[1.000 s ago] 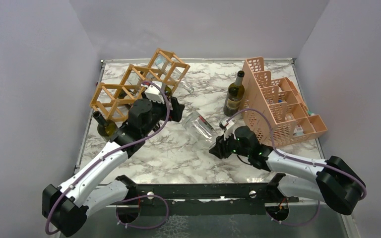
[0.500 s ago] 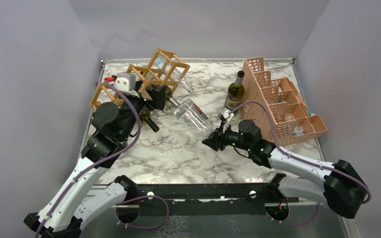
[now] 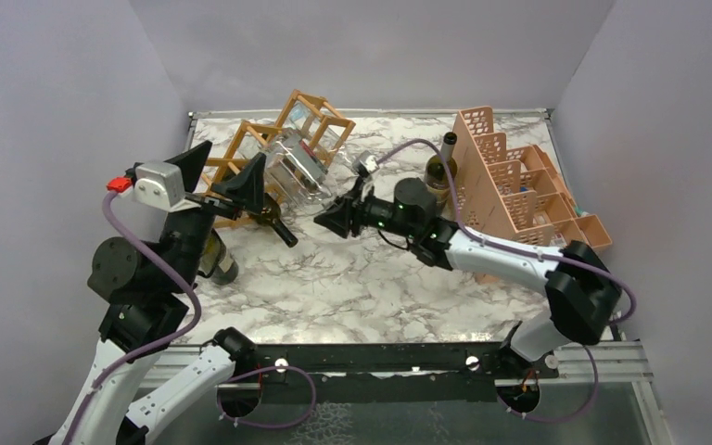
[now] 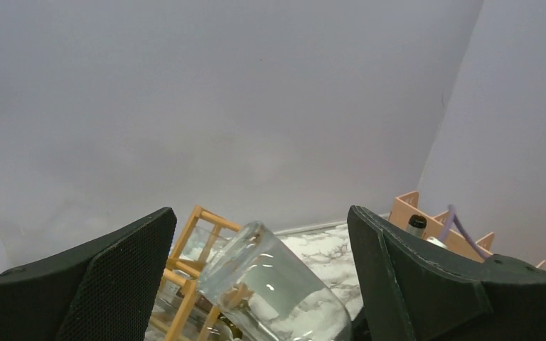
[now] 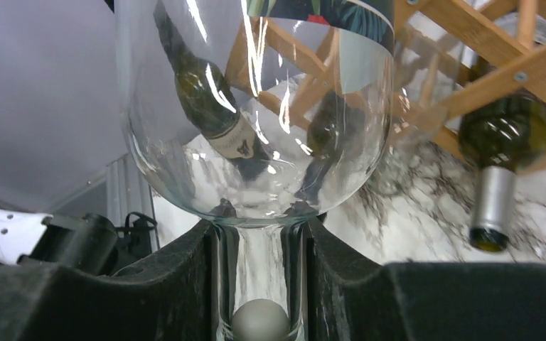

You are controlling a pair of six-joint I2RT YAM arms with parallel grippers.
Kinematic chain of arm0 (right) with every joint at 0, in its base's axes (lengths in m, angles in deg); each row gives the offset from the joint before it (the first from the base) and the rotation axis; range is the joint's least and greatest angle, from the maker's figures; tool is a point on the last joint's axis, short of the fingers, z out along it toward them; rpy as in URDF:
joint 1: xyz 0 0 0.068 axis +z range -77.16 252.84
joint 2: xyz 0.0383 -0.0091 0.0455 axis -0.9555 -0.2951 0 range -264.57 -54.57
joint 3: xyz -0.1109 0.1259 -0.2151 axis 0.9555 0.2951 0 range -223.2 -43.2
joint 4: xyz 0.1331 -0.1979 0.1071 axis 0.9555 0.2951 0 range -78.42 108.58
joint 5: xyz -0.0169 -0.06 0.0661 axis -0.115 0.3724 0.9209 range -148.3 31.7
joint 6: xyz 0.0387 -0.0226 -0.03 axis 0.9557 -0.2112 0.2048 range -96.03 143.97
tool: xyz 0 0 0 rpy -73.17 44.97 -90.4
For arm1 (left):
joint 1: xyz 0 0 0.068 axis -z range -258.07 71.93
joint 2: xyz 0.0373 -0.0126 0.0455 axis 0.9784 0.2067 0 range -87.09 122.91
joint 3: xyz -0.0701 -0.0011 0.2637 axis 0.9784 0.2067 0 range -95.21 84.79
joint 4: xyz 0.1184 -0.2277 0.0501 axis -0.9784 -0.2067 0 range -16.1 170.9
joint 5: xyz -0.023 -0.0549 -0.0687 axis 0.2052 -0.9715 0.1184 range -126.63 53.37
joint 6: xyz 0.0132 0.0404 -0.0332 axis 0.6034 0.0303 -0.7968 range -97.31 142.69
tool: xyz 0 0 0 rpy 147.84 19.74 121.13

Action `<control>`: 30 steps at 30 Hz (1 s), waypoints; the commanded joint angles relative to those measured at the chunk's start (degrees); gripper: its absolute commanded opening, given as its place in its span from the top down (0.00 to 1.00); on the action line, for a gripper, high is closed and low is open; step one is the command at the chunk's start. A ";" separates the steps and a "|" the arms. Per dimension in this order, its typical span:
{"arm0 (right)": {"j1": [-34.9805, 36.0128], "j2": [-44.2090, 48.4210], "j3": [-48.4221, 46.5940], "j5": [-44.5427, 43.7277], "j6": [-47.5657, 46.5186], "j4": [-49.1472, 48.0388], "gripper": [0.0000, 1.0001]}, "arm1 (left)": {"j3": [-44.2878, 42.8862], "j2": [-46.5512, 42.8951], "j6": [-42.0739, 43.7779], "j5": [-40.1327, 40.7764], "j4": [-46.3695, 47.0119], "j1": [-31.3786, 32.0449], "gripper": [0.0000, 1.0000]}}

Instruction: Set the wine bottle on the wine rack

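The wine bottle [image 3: 295, 167] is clear glass and lies tilted, its base pushed against the front of the wooden wine rack [image 3: 320, 116]. My right gripper [image 3: 326, 219] is shut on its neck. In the right wrist view the neck [image 5: 259, 270] sits pinched between both fingers [image 5: 163, 284], and the rack's sticks [image 5: 483, 39] show behind the glass. My left gripper [image 3: 222, 171] hangs open, raised at the near left of the rack and holding nothing. Its wrist view shows the bottle's base [image 4: 270, 291] below and between the open fingers [image 4: 78, 284].
A dark green bottle [image 3: 276, 225] pokes neck-first out of the rack's lower cell, also visible as a dark bottle [image 5: 501, 138] in the right wrist view. Another dark bottle [image 3: 215, 258] lies partly behind my left arm. A green bottle [image 3: 439, 171] stands beside the pink crate [image 3: 519, 199].
My right arm carried the clear bottle from the table's middle up and left to the rack. My left arm drew back from the rack and rose to the left, staying open.
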 commanded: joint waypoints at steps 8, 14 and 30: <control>3.17 -19.51 -31.85 -2.71 2.99 -8.29 0.99 | -4.54 -3.63 3.17 3.61 -5.00 -0.29 0.04; 4.87 -28.52 -45.42 -7.01 0.92 3.59 0.99 | -4.57 -4.59 2.87 4.35 -6.19 -0.26 0.04; 7.60 -42.80 -69.56 -17.40 -4.14 27.37 0.99 | -4.36 -6.19 2.82 7.61 -7.70 -0.25 0.04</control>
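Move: Off to the right hand's left, some 27 cm, and about 15 cm ahead lies the left section of the wooden wine rack, roughly 13 cm lower; the hand holds the clear bottle by its neck. The dark bottle lying in the rack is about 11 cm ahead and 15 cm left, 17 cm below; the standing green bottle is nearly level, 28 cm left, 12 cm lower. From the left hand the rack section is about 18 cm ahead, 8 cm left and far below. Carrying the clear bottle by its neck, body first, the right hand sweeps some 17 cm left and about 8 cm forward over the rack towards its left section; it rises slightly, then sinks about 5 cm from that height while tipping the bottle's body some 15 degrees downward. The grip on the neck stays shut. The left hand, open and empty, withdraws about 5 cm left and back. ##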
